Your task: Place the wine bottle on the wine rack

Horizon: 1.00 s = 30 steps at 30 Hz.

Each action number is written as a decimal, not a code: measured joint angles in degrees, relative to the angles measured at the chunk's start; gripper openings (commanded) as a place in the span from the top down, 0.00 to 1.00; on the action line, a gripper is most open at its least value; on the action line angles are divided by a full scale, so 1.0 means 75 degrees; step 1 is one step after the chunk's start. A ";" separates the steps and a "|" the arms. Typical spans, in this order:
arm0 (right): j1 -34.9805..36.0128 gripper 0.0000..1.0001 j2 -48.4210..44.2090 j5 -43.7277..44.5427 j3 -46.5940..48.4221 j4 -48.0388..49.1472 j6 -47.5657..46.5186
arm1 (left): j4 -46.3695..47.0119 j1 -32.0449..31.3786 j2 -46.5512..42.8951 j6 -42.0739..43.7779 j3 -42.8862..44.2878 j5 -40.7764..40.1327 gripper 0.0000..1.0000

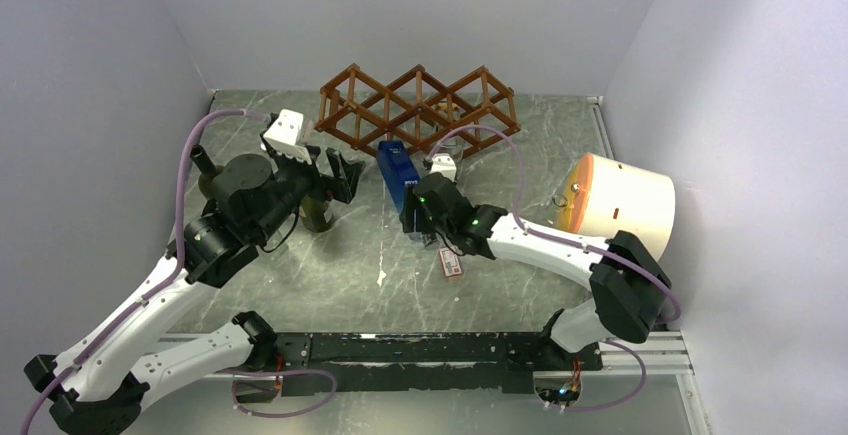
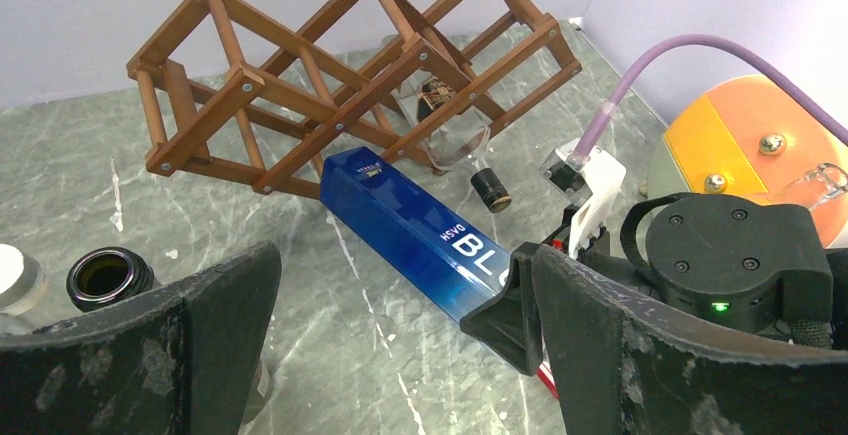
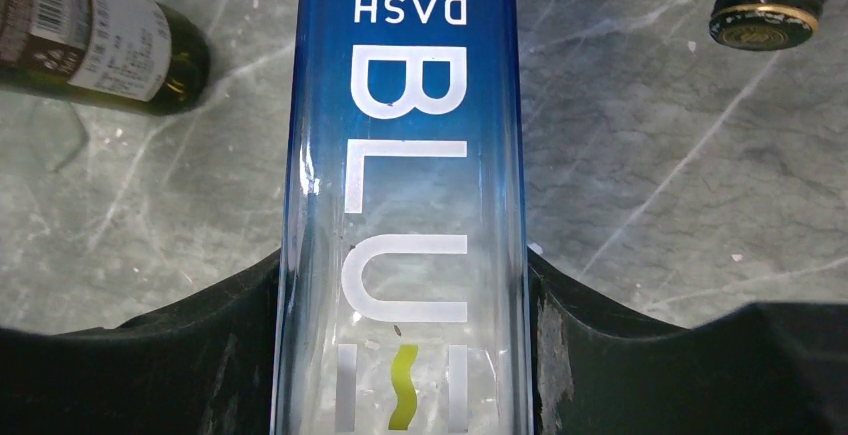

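Note:
The wine bottle is a blue square glass one with white lettering. My right gripper is shut on its clear lower part, a black finger pressed against each side. Its blue far end points at the front of the wine rack, close to the lower slats. The rack is a reddish-brown wooden lattice at the back of the table. My left gripper hangs wide open to the left of the bottle, with nothing between its fingers.
A dark green bottle stands under the left gripper, its mouth showing. A clear bottle with a dark cap lies under the rack. A cream and orange drum sits at the right. A red and white tag lies on the table.

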 measured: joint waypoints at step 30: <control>0.0070 1.00 0.1201 0.0627 -0.0006 0.2025 0.1545 | 0.0017 0.0000 -0.0003 0.0143 -0.0044 0.0003 0.00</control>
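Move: Ahead of the right hand, which already holds the blue wine bottle, the rack's low opening just left of its middle lies about 17 cm forward, 5 cm left and 4 cm below. The bottle already lying in the rack is some 19 cm forward and 8 cm right of the hand, about 4 cm lower; the matchbox is about 8 cm back, 8 cm right and 9 cm down. From the left hand the opening is roughly 18 cm ahead, 10 cm right and 29 cm below. Feeding the blue bottle base-first into the rack's low opening, the right hand goes left and forward together, about 5 cm in all, quickening and sinking roughly 1 cm towards the end. On the way the wrist turns some 10 degrees clockwise and rolls its left side up by about as much, the fingers keeping their grip on the bottle's sides. ##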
